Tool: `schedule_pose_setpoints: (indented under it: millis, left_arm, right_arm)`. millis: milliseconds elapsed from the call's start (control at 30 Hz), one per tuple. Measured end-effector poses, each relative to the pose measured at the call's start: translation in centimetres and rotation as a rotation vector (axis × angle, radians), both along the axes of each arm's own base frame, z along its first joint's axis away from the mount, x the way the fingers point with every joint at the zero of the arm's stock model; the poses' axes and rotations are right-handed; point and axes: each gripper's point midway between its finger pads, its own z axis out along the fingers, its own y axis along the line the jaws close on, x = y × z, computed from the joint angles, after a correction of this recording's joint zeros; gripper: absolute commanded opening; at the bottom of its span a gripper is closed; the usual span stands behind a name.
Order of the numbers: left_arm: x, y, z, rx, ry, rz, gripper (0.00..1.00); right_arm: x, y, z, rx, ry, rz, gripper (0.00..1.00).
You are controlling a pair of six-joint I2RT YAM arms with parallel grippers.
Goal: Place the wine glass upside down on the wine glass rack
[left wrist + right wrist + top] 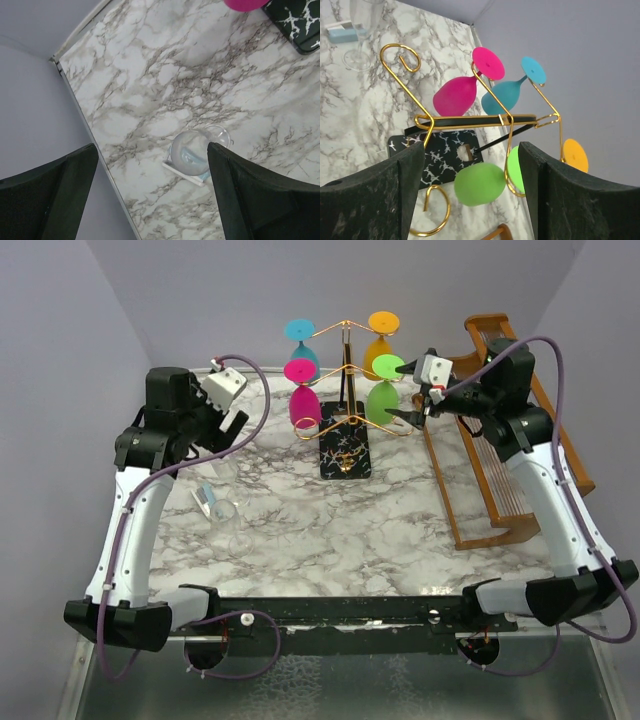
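Note:
The gold wire wine glass rack (pixel 345 365) stands at the back middle on its black speckled base (pixel 345 452). A green wine glass (pixel 382 400) hangs upside down from its middle right arm, beside pink, blue and orange ones. My right gripper (pixel 408 392) is open around the green glass (pixel 480 184), with a gap on each side; the rack (pixel 470 120) fills that wrist view. A clear wine glass (pixel 224 510) stands on the marble at the left. My left gripper (pixel 232 432) hovers open above it, with the clear glass (pixel 192 152) by its right finger.
A brown wooden slatted rack (pixel 500 470) lies along the right side, just behind my right arm. A small white and blue block (pixel 186 170) sits against the clear glass. The table's left edge (pixel 87 130) runs close to the left gripper.

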Motion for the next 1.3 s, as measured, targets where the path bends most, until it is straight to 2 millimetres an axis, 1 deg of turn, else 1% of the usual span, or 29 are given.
schedule_pose_setpoints:
  millis: [133,233,300,333,533,633,700,967,1133,1300]
  left_arm:
    - [-0.6,1.8,-2.2,0.015,0.065,0.056,0.84]
    - [-1.0,2.5,-4.2,0.019,0.122,0.078,0.76]
    - [-1.3,2.8,-5.1,0.018,0.148,0.092,0.72]
    - [-1.4,3.0,-5.4,0.017,0.158,0.099,0.69]
    - [-1.1,4.0,-5.7,0.001,0.167,0.142,0.58]
    - [-0.8,4.0,-6.3,-0.003,0.181,0.145,0.56]
    - [-0.6,3.9,-7.0,-0.006,0.201,0.142,0.52]
    - [0.1,3.6,-9.9,-0.012,0.292,0.136,0.35]
    - [0.5,3.3,-11.1,-0.021,0.333,0.128,0.20]
    - [0.7,2.7,-12.0,-0.043,0.367,0.113,0.14]
  right_arm:
    - [-2.0,-0.9,0.1,0.033,0.049,-0.047,0.75]
    - [-3.2,-1.3,-0.4,0.043,0.074,-0.060,0.75]
    - [-3.8,-1.4,-0.9,0.045,0.085,-0.063,0.75]
    - [-4.0,-1.5,-1.2,0.044,0.091,-0.064,0.75]
    - [-4.5,-1.7,-2.7,0.036,0.123,-0.070,0.75]
    - [-4.6,-1.7,-3.0,0.035,0.127,-0.070,0.75]
    - [-4.8,-1.8,-3.1,0.034,0.128,-0.070,0.75]
    - [-5.2,-1.9,-3.1,0.036,0.122,-0.070,0.75]
    - [-5.2,-1.9,-3.6,0.032,0.134,-0.070,0.75]
    - [-5.2,-1.9,-4.0,0.030,0.140,-0.070,0.75]
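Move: The far clear wine glass stands upright on the table almost under the left hand, about 2 cm back and 2 cm left, its middle some 21 cm below. The near clear glass is roughly 12 cm back from the first. The blue eraser lies about 8 cm left of the first glass and 1 cm nearer the bases. From the right hand, the far clear glass is some 29 cm left, 2 cm back and 28 cm down. Left hand sinks some 12 cm, tipping down, nearly shuts across the far wine glass's rim; right hand backs off. ##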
